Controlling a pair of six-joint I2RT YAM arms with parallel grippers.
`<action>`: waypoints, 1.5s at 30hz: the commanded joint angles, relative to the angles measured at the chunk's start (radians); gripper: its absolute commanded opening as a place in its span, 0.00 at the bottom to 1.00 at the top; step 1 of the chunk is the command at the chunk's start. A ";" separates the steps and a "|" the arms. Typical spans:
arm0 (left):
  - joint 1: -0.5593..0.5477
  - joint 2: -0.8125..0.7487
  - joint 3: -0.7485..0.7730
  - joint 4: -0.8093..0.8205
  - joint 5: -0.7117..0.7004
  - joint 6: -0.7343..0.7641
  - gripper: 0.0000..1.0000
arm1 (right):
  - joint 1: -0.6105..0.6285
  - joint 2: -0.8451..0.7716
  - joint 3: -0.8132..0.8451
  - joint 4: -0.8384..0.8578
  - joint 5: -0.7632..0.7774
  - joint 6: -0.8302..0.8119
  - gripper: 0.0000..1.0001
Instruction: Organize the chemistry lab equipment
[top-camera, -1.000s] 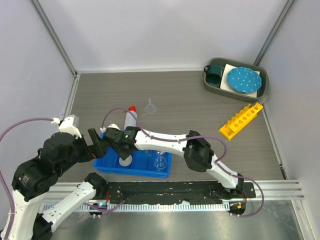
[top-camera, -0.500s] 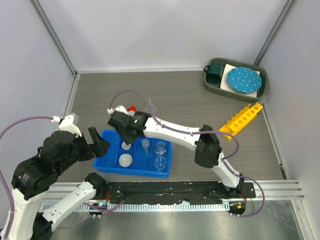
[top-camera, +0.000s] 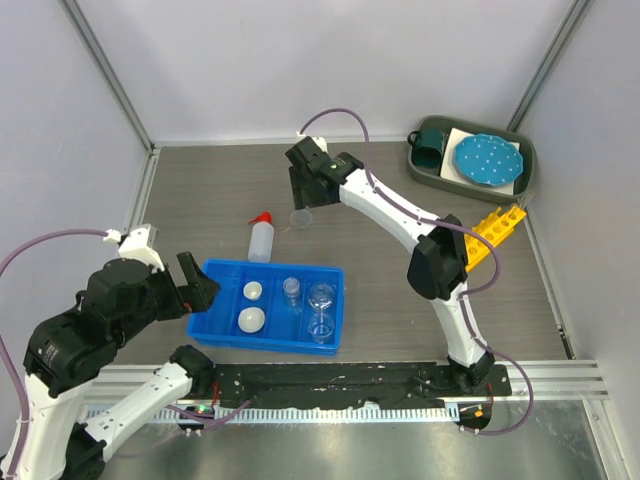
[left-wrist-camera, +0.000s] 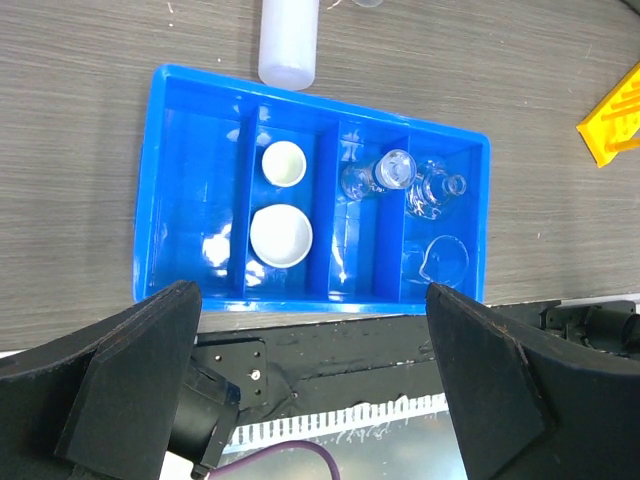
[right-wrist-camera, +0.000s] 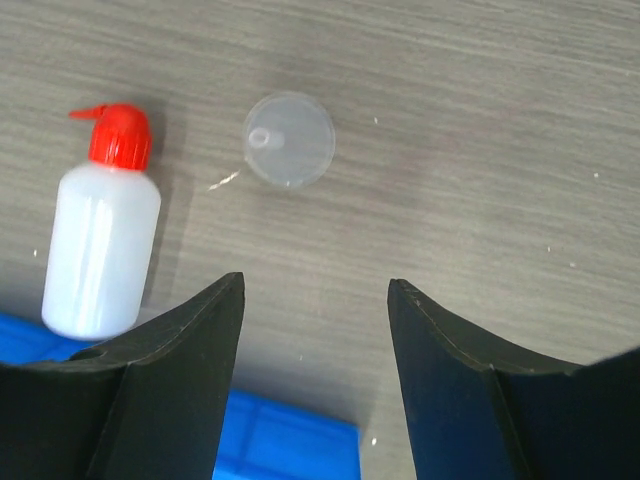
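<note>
The blue tray (top-camera: 222, 335) holds two white round dishes (left-wrist-camera: 281, 235), a small clear beaker (left-wrist-camera: 390, 172), a flask (left-wrist-camera: 435, 190) and another clear glass (left-wrist-camera: 443, 260). Just beyond the tray lies the white squeeze bottle (top-camera: 261, 240) with its red nozzle (right-wrist-camera: 118, 135). The clear funnel (top-camera: 301, 217) stands to its right. My right gripper (top-camera: 301, 198) hovers over the funnel (right-wrist-camera: 289, 139), open and empty (right-wrist-camera: 316, 282). My left gripper (top-camera: 198, 285) is wide open at the tray's left end, holding nothing (left-wrist-camera: 310, 300). The yellow tube rack (top-camera: 483, 240) lies at the right.
A grey bin (top-camera: 424, 175) at the far right corner holds a teal mug (top-camera: 432, 145) and a blue white-dotted plate (top-camera: 487, 160). The black base rail (top-camera: 350, 380) runs along the near edge. Enclosure walls stand at the left, right and back.
My right gripper has risen out of the tray, leaving a white dish there, and swung far back over the funnel while its jaws widened. The left arm has stayed still.
</note>
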 joint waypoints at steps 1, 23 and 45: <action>0.004 0.020 0.043 -0.097 -0.023 0.037 1.00 | -0.039 0.070 0.093 0.051 -0.057 0.012 0.65; 0.004 0.050 0.036 -0.068 -0.062 0.086 1.00 | -0.073 0.256 0.267 0.085 -0.137 0.009 0.63; 0.004 0.079 0.065 -0.072 -0.076 0.101 1.00 | -0.085 0.328 0.325 0.107 -0.117 0.001 0.34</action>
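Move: The funnel stands mouth-down, stem up, about 7 cm ahead of the right hand and 3 cm to its left, its middle some 11 cm below. The washing bottle lies roughly level with that hand, 13 cm to its left, and the blue tray's middle is about 18 cm back and 12 cm left. From the left hand the funnel is some 35 cm ahead and 16 cm to the right, far below. The right hand dips about 7 cm while reaching as far forward and drifting some 3 cm left to the upright funnel, quick for the first third and then easing down over its stem, with a rise of under 1 cm at the very end. Once there, the fingers close from roughly two-thirds to about one-third open around the stem; a firm pinch can't yet be seen. ##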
